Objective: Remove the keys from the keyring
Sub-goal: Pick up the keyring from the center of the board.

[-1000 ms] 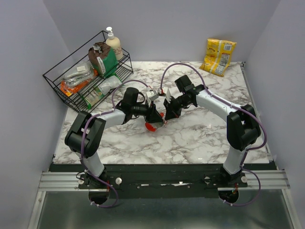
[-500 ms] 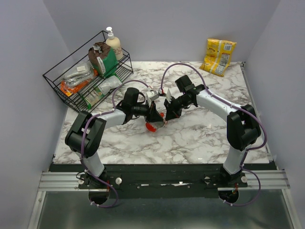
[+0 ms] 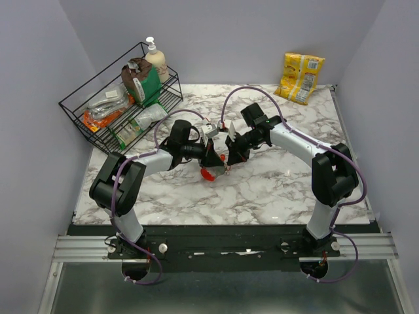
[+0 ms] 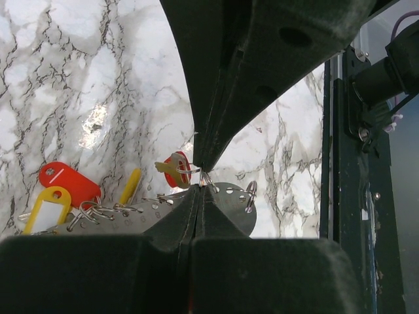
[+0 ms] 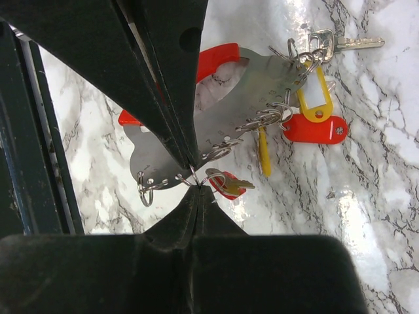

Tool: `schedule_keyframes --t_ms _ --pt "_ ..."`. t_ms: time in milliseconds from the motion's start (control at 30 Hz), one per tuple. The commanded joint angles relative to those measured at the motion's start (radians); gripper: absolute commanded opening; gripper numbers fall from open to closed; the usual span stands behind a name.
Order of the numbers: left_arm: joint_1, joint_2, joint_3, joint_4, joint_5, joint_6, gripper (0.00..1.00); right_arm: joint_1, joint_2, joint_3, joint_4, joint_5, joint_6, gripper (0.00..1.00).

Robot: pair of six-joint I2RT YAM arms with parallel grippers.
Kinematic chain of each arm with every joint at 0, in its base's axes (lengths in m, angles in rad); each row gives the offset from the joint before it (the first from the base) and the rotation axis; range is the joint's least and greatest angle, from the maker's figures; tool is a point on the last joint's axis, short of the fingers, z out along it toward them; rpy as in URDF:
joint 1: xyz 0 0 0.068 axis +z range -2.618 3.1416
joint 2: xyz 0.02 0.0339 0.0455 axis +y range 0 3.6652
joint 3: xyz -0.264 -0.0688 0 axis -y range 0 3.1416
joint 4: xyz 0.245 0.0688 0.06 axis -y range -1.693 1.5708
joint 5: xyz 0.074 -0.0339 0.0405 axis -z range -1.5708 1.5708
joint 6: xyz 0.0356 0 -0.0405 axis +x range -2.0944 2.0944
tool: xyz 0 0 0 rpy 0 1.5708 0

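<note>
The keyring is a silvery holed plate (image 5: 222, 121) on a red curved loop (image 5: 217, 57), held just above the marble. Small split rings hang along its edge. My left gripper (image 4: 199, 190) and right gripper (image 5: 200, 190) meet tip to tip, each shut on a small split ring (image 5: 194, 175) at the plate's rim. Just beside the tips a brass key with a red head (image 5: 229, 184) dangles from its ring. Further along hang a yellow tag (image 5: 314, 91), a red tag (image 5: 314, 129), a yellow key (image 5: 263, 154) and silvery keys (image 5: 334, 42). From above, the red loop (image 3: 208, 174) shows below both grippers.
A black wire rack (image 3: 85, 108) with packets and a soap bottle (image 3: 156, 59) stands at the back left. A yellow snack bag (image 3: 299, 77) leans at the back right. The dark mounting rail (image 3: 222, 229) runs along the table's near edge.
My left gripper's jaws have closed onto the small ring. Both arms and the keyring have barely shifted.
</note>
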Motion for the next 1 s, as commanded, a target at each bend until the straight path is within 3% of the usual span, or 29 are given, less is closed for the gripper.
schedule_keyframes --t_ms 0,133,233,567,967 --pt "-0.033 -0.016 0.035 0.0 0.07 -0.007 0.0 0.014 -0.02 0.029 0.018 -0.04 0.002 0.11" --pt "-0.028 -0.041 0.046 0.009 0.086 -0.03 0.0 -0.007 -0.046 0.031 0.001 -0.068 -0.014 0.52" --pt "-0.021 -0.068 0.057 0.006 0.09 -0.041 0.0 -0.033 -0.078 0.04 -0.034 -0.102 -0.04 0.64" --pt "-0.013 -0.159 0.136 -0.058 0.144 -0.096 0.0 -0.147 -0.215 0.107 -0.254 -0.32 -0.181 0.67" --pt "-0.008 -0.208 0.264 -0.106 0.293 -0.251 0.0 -0.147 -0.362 0.104 -0.249 -0.263 -0.201 0.67"
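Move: The keyring's steel plate lies under the meeting fingertips, its middle about 4 cm left of the left hand, 1 cm ahead and 2 cm below; its red handle is some 6 cm left and 2 cm back. The red tag lies about 5 cm ahead and 2 cm left, the yellow tag 6 cm ahead and 3 cm left, both near table height. From the right hand the plate's middle is about 5 cm left, 1 cm ahead, 2 cm below. Keep the left gripper shut on the small ring and lift it nearly straight up about 14 cm, easing back and a touch right while its fingertips tilt up some 10 degrees. Open the right gripper at once to free the ring, then raise it alongside about 15 cm, drawing it right and a little back from the keyring as its fingers tip up towards level. ##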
